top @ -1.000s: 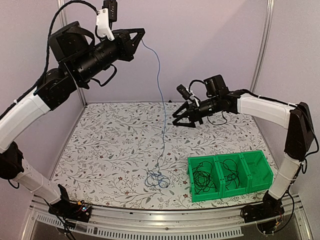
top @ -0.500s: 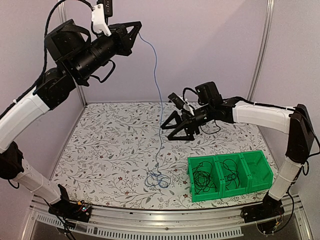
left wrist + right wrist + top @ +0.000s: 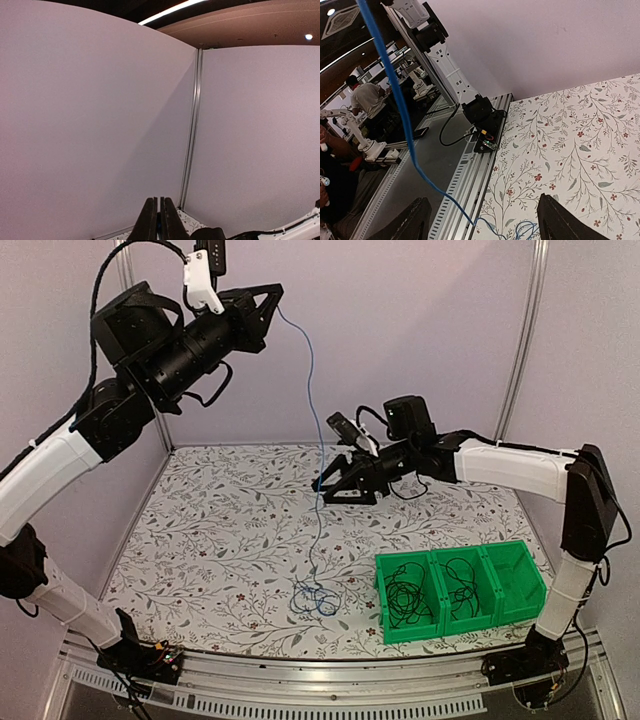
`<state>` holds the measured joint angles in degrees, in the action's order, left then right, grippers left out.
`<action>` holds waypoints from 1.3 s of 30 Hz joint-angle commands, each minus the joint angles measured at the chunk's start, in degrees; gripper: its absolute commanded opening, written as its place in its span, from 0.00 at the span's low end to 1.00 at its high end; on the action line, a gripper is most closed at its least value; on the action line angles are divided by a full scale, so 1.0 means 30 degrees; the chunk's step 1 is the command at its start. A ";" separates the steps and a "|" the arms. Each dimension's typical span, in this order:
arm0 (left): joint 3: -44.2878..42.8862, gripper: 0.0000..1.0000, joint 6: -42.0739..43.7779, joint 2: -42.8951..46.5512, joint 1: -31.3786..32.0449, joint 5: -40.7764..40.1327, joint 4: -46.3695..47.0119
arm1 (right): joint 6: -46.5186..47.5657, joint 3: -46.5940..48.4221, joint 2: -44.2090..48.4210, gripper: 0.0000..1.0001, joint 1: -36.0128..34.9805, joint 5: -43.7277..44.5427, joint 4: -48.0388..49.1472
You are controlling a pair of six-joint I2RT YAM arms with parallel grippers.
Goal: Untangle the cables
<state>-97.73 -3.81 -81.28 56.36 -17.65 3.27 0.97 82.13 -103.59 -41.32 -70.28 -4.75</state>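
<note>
A bright blue cable (image 3: 318,435) hangs from my left gripper (image 3: 277,302), which is raised high at the back left and shut on the cable's top end. In the left wrist view the fingers (image 3: 150,222) are pressed together with a sliver of blue between them. The cable drops to a small blue coil (image 3: 313,600) on the table. My right gripper (image 3: 326,490) is open at mid-height, right at the hanging strand. In the right wrist view the blue cable (image 3: 400,105) runs down between the wide-apart fingers (image 3: 415,222), close to the left one. Black cables (image 3: 405,598) lie in the green bins.
Three joined green bins (image 3: 455,555) stand at the front right; the two left compartments hold black cables, the right one looks empty. The left arm's base (image 3: 480,112) sits on the metal rail (image 3: 300,690) along the near edge. Walls close off the back and sides.
My right gripper has moved left and slightly down until the hanging blue cable lies between its fingers. My left gripper rose a little, still holding the cable's end.
</note>
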 commanded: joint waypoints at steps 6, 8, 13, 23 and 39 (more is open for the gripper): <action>0.0587 0.00 0.0364 0.0466 0.0219 -0.0470 0.0800 | -0.2443 0.1189 -0.0704 0.66 -0.0434 -0.1228 0.1409; 0.0787 0.00 0.0363 0.0568 0.0212 -0.0579 0.0871 | -0.2625 0.1163 -0.0636 0.58 -0.0450 -0.1522 0.1423; 0.1258 0.00 0.0358 0.0804 0.0218 -0.0716 0.0987 | -0.2732 0.1246 -0.0397 0.31 -0.0443 -0.1664 0.1891; 0.8476 0.44 0.0276 0.3203 0.0232 0.0797 0.1111 | 0.1419 0.5101 -0.0168 0.00 -0.0293 0.2692 -0.3385; 2.0326 0.63 0.0248 -0.1038 0.1161 -0.1001 1.1525 | 0.2060 0.9079 -0.1738 0.00 -0.0129 0.3758 -0.5612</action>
<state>-34.15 -4.51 -76.62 59.29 -14.20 25.50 6.90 107.42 -107.31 -41.93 -59.42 -19.20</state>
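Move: The hanging strand of blue cable already runs between the right hand's open fingers, within about 1 cm behind and 1 cm left of the hand point. Its blue bundle lies roughly 27 cm lower, 6 cm back and 1 cm left; the green box's middle is about 30 cm right, 6 cm back and 24 cm lower. From the high left hand, which holds the cable's end, the strand's crossing point is some 30 cm below, 5 cm back and 3 cm right. The blue strand is pinched by the right fingers, which close fully after easing about 1 cm left and back, then carry it up some 10 cm and about 5 cm forward. Once that grip is shut, the left hand opens, lets go of the cable's upper end and plunges about 40 cm towards table height, its fingers tipping from upward to downward. ##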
